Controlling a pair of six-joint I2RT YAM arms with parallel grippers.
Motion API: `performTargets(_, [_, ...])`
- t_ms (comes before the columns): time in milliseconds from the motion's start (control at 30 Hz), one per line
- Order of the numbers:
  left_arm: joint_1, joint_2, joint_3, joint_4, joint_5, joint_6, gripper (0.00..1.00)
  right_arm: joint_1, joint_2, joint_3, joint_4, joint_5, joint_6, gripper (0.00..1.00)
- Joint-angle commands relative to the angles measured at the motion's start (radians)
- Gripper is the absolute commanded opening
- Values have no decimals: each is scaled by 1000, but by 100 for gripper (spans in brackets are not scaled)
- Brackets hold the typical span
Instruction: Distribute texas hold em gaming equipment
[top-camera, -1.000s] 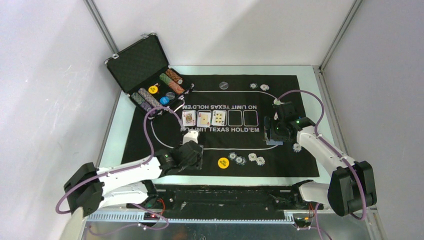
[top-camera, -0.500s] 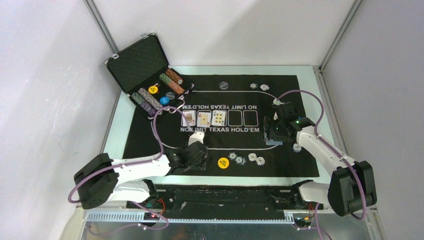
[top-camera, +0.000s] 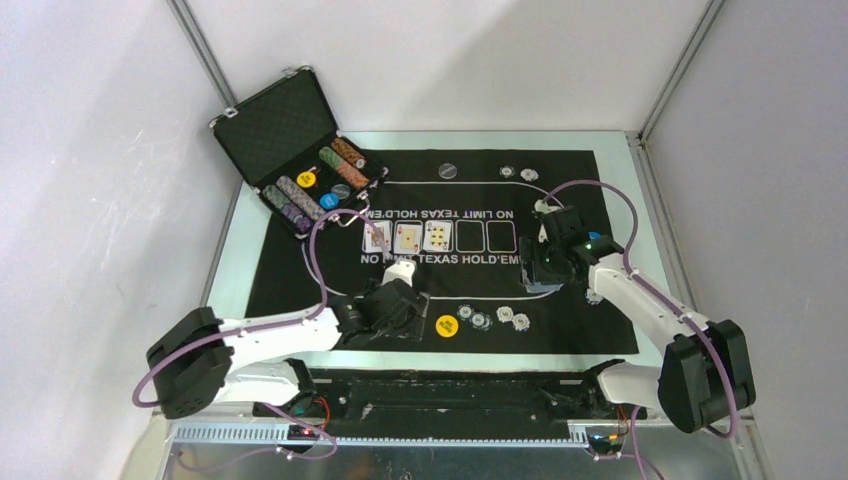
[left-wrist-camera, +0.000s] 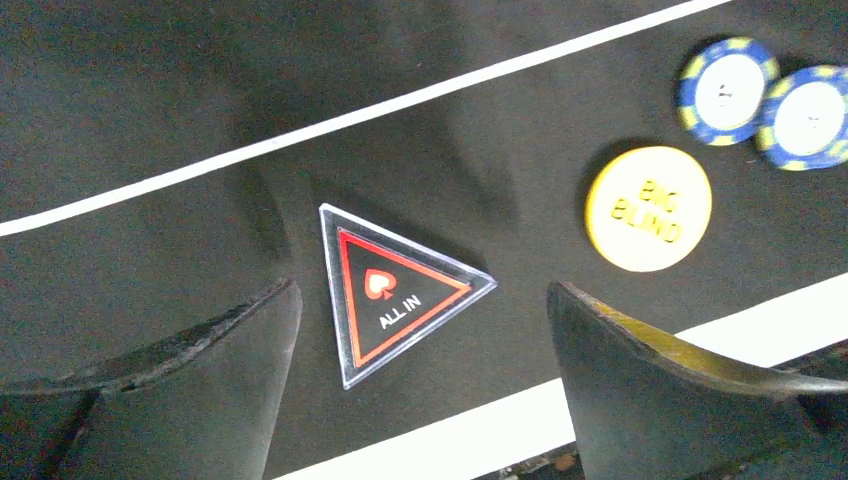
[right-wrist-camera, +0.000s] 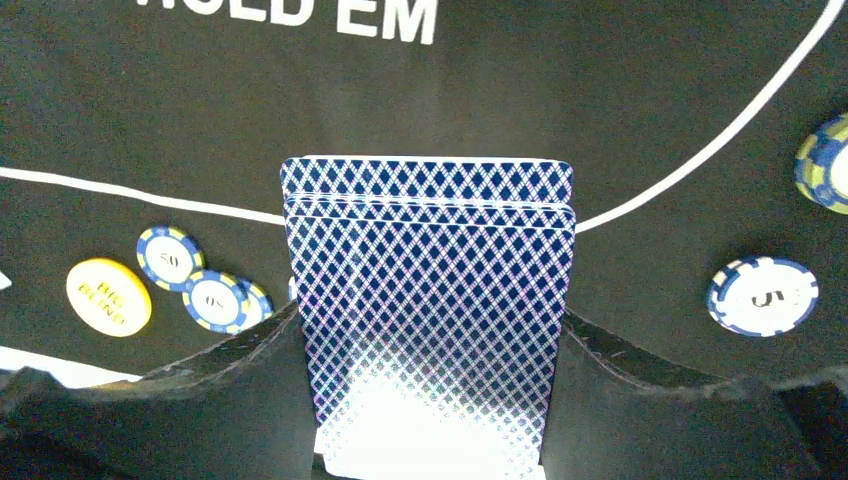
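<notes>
A red-black triangle marker (left-wrist-camera: 395, 290) reading ALL IN lies flat on the black mat (top-camera: 280, 290). My left gripper (left-wrist-camera: 422, 330) is open over it, with a finger on each side and neither touching it. In the top view the left gripper (top-camera: 400, 300) hides the marker. A yellow BIG BLIND disc (left-wrist-camera: 648, 208) and two blue-yellow chips (left-wrist-camera: 728, 77) lie to its right. My right gripper (right-wrist-camera: 428, 340) is shut on a deck of blue-backed playing cards (right-wrist-camera: 430, 270), held above the mat's right side (top-camera: 545, 262).
Three face-up cards (top-camera: 407, 237) fill three of the mat's printed boxes. The open black case (top-camera: 290, 130) with chip rows stands at the far left. A black disc (top-camera: 448, 170) and two chips (top-camera: 518, 173) lie at the far edge. A white-blue chip (right-wrist-camera: 762, 295) lies right of the deck.
My left gripper moved right along the mat's near edge, then opened and let go of the triangle marker. My right gripper carried the deck slightly left.
</notes>
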Motion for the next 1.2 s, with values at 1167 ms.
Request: performTargets(1167, [344,206,-66,1063,991,-406,100,497,99,162,3,-100,-247,0])
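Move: The card deck, held in the right hand, is what the left hand makes for: about 31 cm to its right, 10 cm ahead and some 4 cm higher. The ALL IN triangle lies just under the left hand, the BIG BLIND button 9 cm right and 2 cm back. The right hand is bringing the deck over the blue chips, about 15 cm to its left, 10 cm back and 7 cm below; the white chips lie 6 cm left, 10 cm back. Pinching the deck still, the right hand carries it left about 12 cm and back some 7 cm towards the left hand, turning about 40 degrees counter-clockwise. The left hand, fingers still wide open and empty, lifts off from over the ALL IN triangle by about 10 cm, first going forward, then swinging right towards the deck, while its wrist rolls some 50 degrees until the fingers point rightwards at it. ##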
